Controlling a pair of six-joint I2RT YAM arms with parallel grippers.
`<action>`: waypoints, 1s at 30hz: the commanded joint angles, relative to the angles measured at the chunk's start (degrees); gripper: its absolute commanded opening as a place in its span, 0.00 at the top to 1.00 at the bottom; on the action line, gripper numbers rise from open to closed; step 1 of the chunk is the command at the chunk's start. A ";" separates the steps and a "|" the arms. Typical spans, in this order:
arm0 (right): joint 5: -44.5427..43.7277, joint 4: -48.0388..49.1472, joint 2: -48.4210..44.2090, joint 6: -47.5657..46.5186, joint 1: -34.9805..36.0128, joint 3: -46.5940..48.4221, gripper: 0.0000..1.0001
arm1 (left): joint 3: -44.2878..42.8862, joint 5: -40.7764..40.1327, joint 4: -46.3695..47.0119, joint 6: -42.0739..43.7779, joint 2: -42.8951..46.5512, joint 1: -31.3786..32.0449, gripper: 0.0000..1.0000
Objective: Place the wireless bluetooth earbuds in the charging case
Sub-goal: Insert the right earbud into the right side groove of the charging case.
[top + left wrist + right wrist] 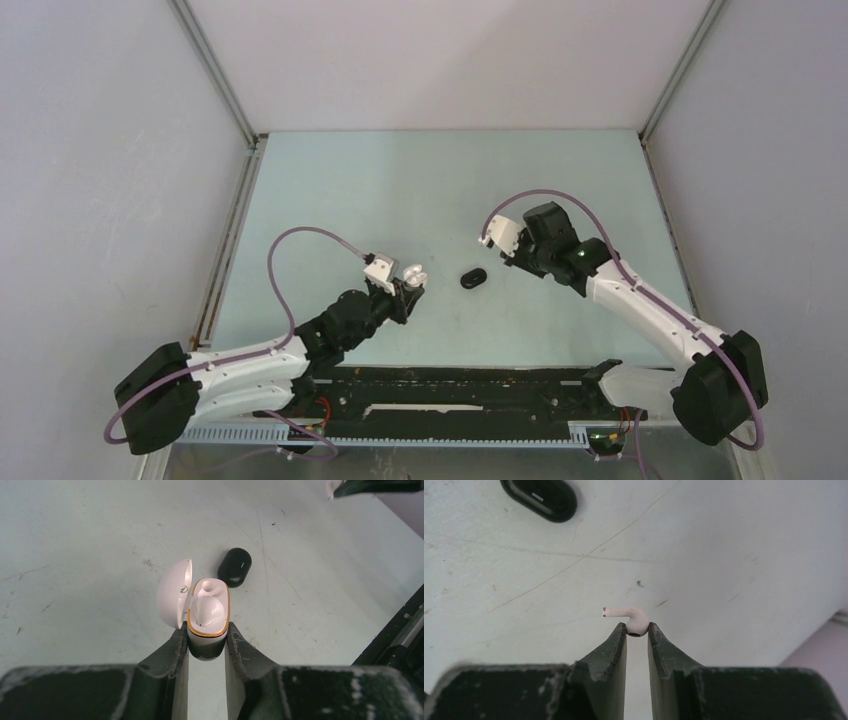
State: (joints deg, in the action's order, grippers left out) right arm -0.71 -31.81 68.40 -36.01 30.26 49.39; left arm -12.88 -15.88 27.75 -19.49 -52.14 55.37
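Note:
My left gripper (407, 288) (206, 631) is shut on the lower end of a white charging case (412, 272) (208, 630) with a gold rim. Its lid (173, 592) hangs open to the left. One white earbud (208, 611) sits in the near socket; the far socket (208, 587) shows empty. My right gripper (508, 255) (637, 626) is shut on the rounded head of another white earbud (625, 613), held at the very fingertips above the table. Its stem points left. The two grippers are apart, right of centre and left of centre.
A closed black oval case (474, 277) (234, 567) (540, 498) lies on the pale green table (440, 190) between the two grippers. A black rail (470, 395) runs along the near edge. Grey enclosure walls stand left, right and behind.

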 commanded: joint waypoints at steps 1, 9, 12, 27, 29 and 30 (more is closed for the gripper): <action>-4.13 -0.59 -1.69 -13.02 1.88 7.10 1.00 | -5.05 2.55 4.78 -0.03 -3.64 0.39 0.98; -9.82 3.45 -11.74 -22.88 15.40 10.82 1.00 | -9.84 7.64 8.69 2.98 -8.51 2.53 0.97; -11.68 3.00 -14.64 -21.49 20.74 10.64 1.00 | -10.03 11.46 11.15 3.74 -9.14 3.51 0.96; -14.47 9.98 -18.98 -23.11 29.54 2.76 1.00 | -12.76 19.55 15.99 -1.63 -12.11 4.65 0.94; -14.50 10.99 -19.36 -23.67 29.97 1.97 1.00 | -13.31 20.61 16.04 -2.34 -12.12 4.65 0.94; -14.45 11.44 -19.75 -23.89 30.17 1.53 1.00 | -13.53 20.91 16.02 -2.67 -12.11 4.65 0.94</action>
State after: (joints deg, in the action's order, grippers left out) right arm -13.80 -25.76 49.78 -58.41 59.48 51.96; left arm -23.38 1.32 39.42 -19.97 -64.51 59.88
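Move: The open white charging case in the left fingers lies about 21 cm to the right hand's left and some 4 cm back, at nearly the same height. A black case on the table sits roughly 8 cm left of the right hand, 2 cm ahead and 11 cm below. From the left hand, the right earbud held in the right fingers is about 22 cm to the right, 5 cm ahead and about level. Up and to the left the right hand swings, still pinching the earbud, rising some 15 cm towards the white case, first slightly forward, then back, dipping a little at the end; its fingers tip up about 35 degrees and turn counter-clockwise. The left hand keeps its grip on the case and carries it about 9 cm right towards the earbud, also rising and easing back, turning clockwise. ##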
